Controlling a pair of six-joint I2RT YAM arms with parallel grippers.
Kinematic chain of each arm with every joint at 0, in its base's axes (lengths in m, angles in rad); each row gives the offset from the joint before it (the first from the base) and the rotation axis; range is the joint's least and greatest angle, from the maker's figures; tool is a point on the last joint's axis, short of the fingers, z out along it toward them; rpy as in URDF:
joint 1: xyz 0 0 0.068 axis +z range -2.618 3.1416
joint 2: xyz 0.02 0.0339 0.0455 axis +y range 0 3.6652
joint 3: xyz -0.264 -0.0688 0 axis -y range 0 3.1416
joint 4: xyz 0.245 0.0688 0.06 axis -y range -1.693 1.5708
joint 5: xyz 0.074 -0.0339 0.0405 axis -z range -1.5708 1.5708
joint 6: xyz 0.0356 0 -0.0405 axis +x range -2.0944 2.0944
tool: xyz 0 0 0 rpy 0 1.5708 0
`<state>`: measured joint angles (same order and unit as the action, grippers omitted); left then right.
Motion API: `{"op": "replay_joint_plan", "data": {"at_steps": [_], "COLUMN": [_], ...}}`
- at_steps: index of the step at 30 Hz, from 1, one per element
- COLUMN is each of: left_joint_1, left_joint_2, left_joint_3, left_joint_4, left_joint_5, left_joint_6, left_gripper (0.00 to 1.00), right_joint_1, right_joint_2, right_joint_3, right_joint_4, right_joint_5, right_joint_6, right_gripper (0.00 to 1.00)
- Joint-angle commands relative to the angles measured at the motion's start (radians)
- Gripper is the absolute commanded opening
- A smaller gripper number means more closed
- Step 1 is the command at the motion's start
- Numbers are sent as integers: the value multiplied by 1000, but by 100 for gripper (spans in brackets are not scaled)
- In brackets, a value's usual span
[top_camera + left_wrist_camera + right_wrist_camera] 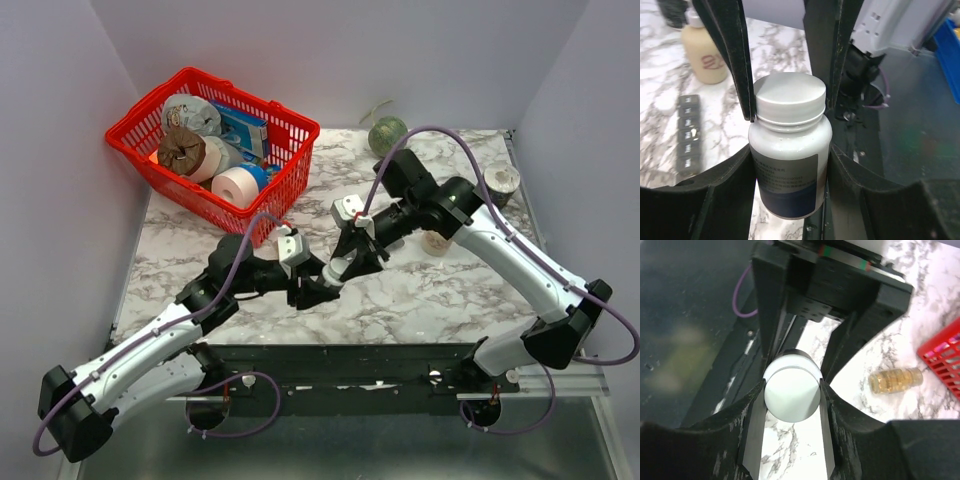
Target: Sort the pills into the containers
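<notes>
A white bottle (790,165) with a dark label and a white cap (789,95) is held off the marble between the two arms. My left gripper (790,167) is shut on its body. My right gripper (791,400) comes from the opposite side, both fingers pressed on the cap (791,392). In the top view the grippers meet mid-table, left (312,290) and right (347,266). The pills show tan-yellow inside a small clear vial (895,380) lying on its side. The containers (689,135) are a dark-grey strip of compartments flat on the table, one with a pale speck on it.
A beige nozzle bottle (702,55) stands beyond the strip. A red wire basket (215,150) of packets and rolls fills the back left; its corner (942,360) is near the vial. A green round object (388,133) and a cup (500,183) sit at the back right.
</notes>
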<state>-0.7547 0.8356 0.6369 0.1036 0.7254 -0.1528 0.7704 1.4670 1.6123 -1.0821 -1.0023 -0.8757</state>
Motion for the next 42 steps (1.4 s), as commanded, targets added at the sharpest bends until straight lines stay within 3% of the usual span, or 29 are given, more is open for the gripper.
{"op": "replay_joint_plan", "data": {"at_steps": [1,5,10,11,16,20,26,28,31,32,35,39,42], "left_joint_1": [9,8,-1,-2,0,0,3,6,11,11,11,11,11], "left_joint_2": [-82,-87,-79,-76,-81,-105,-144,-150,-147,-133,-95,-43,-9], "left_joint_3": [-9,-20,-46,-49,-100,-129,-123,-126,-123,-120,-100,-53,-36], "left_joint_4": [237,286,334,337,326,271,144,120,108,107,111,117,116], "left_joint_5": [-338,-466,-595,-597,-505,-371,-291,-230,-97,-65,83,173,201], "left_joint_6": [-59,-67,-18,-10,36,67,85,81,62,58,38,19,22], "left_gripper": [0,0,0,0,0,0,0,0,0,0,0,0,0], "right_joint_1": [17,15,15,13,12,-2,-22,-37,-52,-51,-49,0,39], "right_joint_2": [-49,-42,7,12,35,52,23,9,-16,-28,-76,-30,-2], "right_joint_3": [-141,-190,-224,-239,-210,-140,-6,59,107,100,42,76,72], "right_joint_4": [164,301,389,419,404,314,193,162,53,-35,-200,-330,-314], "right_joint_5": [134,238,234,203,94,71,83,76,36,6,-106,-122,-96], "right_joint_6": [278,456,748,782,791,672,505,456,254,37,-367,-503,-458], "right_gripper": [37,33,29,38,56,79,98,100,100,100,100,98,91]}}
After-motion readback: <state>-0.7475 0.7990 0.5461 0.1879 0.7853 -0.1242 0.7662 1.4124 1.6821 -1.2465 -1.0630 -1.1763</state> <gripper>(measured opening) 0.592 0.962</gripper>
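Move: The right hand already has the white cap of the pill bottle between its fingers, while the left holds the bottle body, the cap sitting some 4 cm above that hand, about 2 cm to its right and 1 cm ahead. On the table, roughly 25 cm below the right hand, the pill organizer lies about 22 cm ahead and 8 cm right; the pump bottle stands some 25 cm ahead and 22 cm right, about 20 cm below. Forward together by about 6 cm, both hands sinking slightly and edging left, the hands wring cap against bottle: the right turns clockwise while gripping the cap, the left counter-clockwise, some 25 degrees each. The right then opens wide, lets go of the cap and swings up, back and right, rewinding to hover open just above it, as the left, still gripping the bottle, swings back and unwinds. ##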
